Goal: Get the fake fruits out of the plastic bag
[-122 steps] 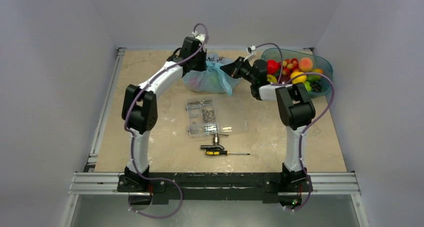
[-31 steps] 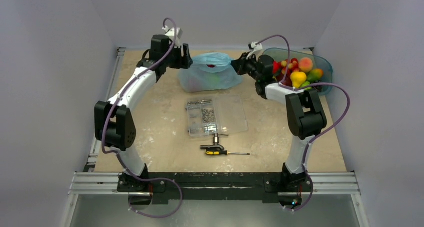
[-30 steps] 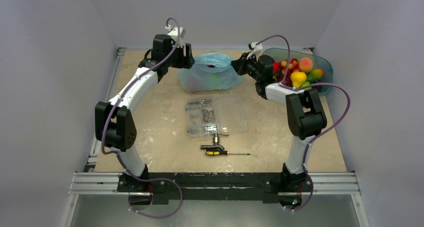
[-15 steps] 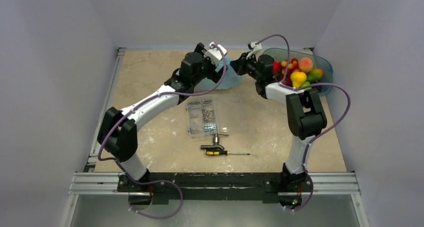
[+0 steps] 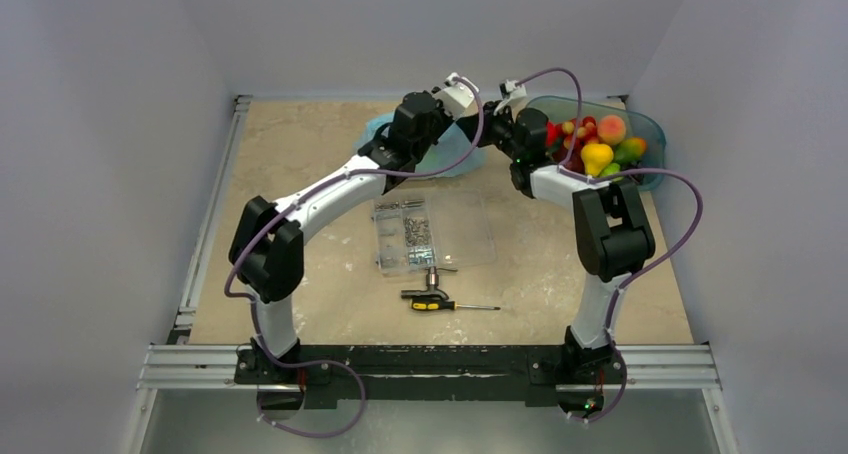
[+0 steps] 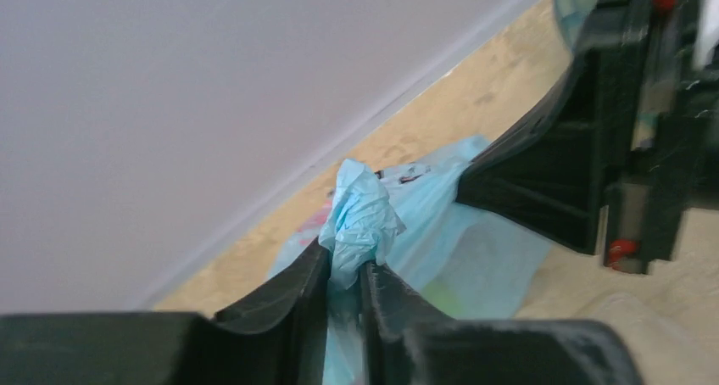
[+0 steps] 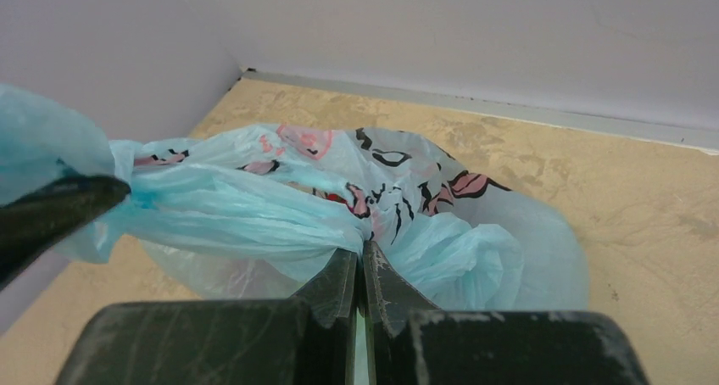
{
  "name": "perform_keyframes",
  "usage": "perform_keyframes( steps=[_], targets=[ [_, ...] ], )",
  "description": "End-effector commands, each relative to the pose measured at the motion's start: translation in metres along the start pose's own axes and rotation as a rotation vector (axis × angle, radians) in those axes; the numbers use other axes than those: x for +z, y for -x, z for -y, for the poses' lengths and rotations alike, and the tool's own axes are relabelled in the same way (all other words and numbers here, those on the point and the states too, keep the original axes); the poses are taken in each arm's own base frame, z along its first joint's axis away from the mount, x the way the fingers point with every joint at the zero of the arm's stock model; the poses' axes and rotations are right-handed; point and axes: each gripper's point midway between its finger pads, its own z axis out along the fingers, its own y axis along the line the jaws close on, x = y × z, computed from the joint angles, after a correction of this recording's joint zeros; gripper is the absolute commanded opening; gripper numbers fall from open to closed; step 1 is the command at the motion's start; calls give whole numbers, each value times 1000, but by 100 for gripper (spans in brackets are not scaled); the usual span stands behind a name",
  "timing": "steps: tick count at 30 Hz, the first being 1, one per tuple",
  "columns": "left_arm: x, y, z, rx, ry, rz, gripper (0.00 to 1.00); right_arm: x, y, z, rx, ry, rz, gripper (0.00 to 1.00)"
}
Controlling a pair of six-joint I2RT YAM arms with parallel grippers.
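The light blue plastic bag (image 5: 447, 158) lies at the back of the table, mostly covered by my left arm. My left gripper (image 6: 346, 270) is shut on a crumpled fold of it, close to my right gripper (image 5: 492, 126). The right gripper (image 7: 363, 256) is shut on the printed film of the bag (image 7: 475, 249), which is stretched between the two. Through the film, in the left wrist view, a green fake fruit (image 6: 441, 296) shows faintly; a bit of red (image 7: 337, 197) shows at the bag's mouth. The other fruits in the bag are hidden.
A teal see-through tub (image 5: 648, 134) full of coloured fruits stands at the back right, just behind the right arm. A clear compartment box of screws (image 5: 430, 232) lies mid-table, with a screwdriver (image 5: 445, 304) and a small tool in front of it. The back wall is close.
My left arm swung from the bag's left side across to its right side. Its gripper opened, then shut on a fold of the bag beside the right gripper. The right arm rose a little and shifted slightly sideways.
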Motion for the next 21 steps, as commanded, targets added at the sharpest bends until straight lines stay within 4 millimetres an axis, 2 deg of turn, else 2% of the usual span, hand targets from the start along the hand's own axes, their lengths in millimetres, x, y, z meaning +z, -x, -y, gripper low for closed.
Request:
perform_keyframes(
  steps=[1, 4, 7, 11, 14, 18, 21],
  targets=[
    [-21, 23, -65, -109, 141, -11, 0, -5, 47, -17, 122, 2, 156, 0],
    [-47, 7, -89, -269, 74, -50, 0, -7, 46, -6, 281, -28, 188, 0],
    [-75, -18, -109, -476, 32, -78, 0, -10, 47, -1, 396, -8, 236, 0],
    [-100, -42, -104, -571, -44, -95, 0, -6, 35, 1, 433, 3, 208, 0],
    [-107, -51, -101, -575, -38, -94, 0, -3, 24, 6, 417, -23, 156, 2],
    [-110, -49, -98, -600, -65, -94, 0, 0, 15, -1, 309, -48, 43, 26],
    [-106, -50, -91, -629, -102, -98, 0, 3, 11, -7, 172, -120, -68, 49]
  ],
)
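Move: The rim of the plastic bag lies between the left hand's half-closed fingers. The bag's body is roughly 3 cm to that hand's left, level fore-and-aft and some 15 cm below. The right gripper's tips are about 5 cm right of the left hand, 4 cm farther out and 5 cm lower. The parts box lies some 18 cm back, 1 cm left and 19 cm below. For the right hand, already gripping bag plastic, the bag's body is about 7 cm left, 3 cm back and 10 cm below. The left fingers finish shutting on the bunched rim and draw it left, away from the right gripper, about 17 cm and slightly up, then come back about 5 cm and sink a little, rolling left side down some 25 degrees and tipping down. The right hand nearly holds its place on its pinch, rolls left side up about 20 degrees, then starts opening its fingers. ##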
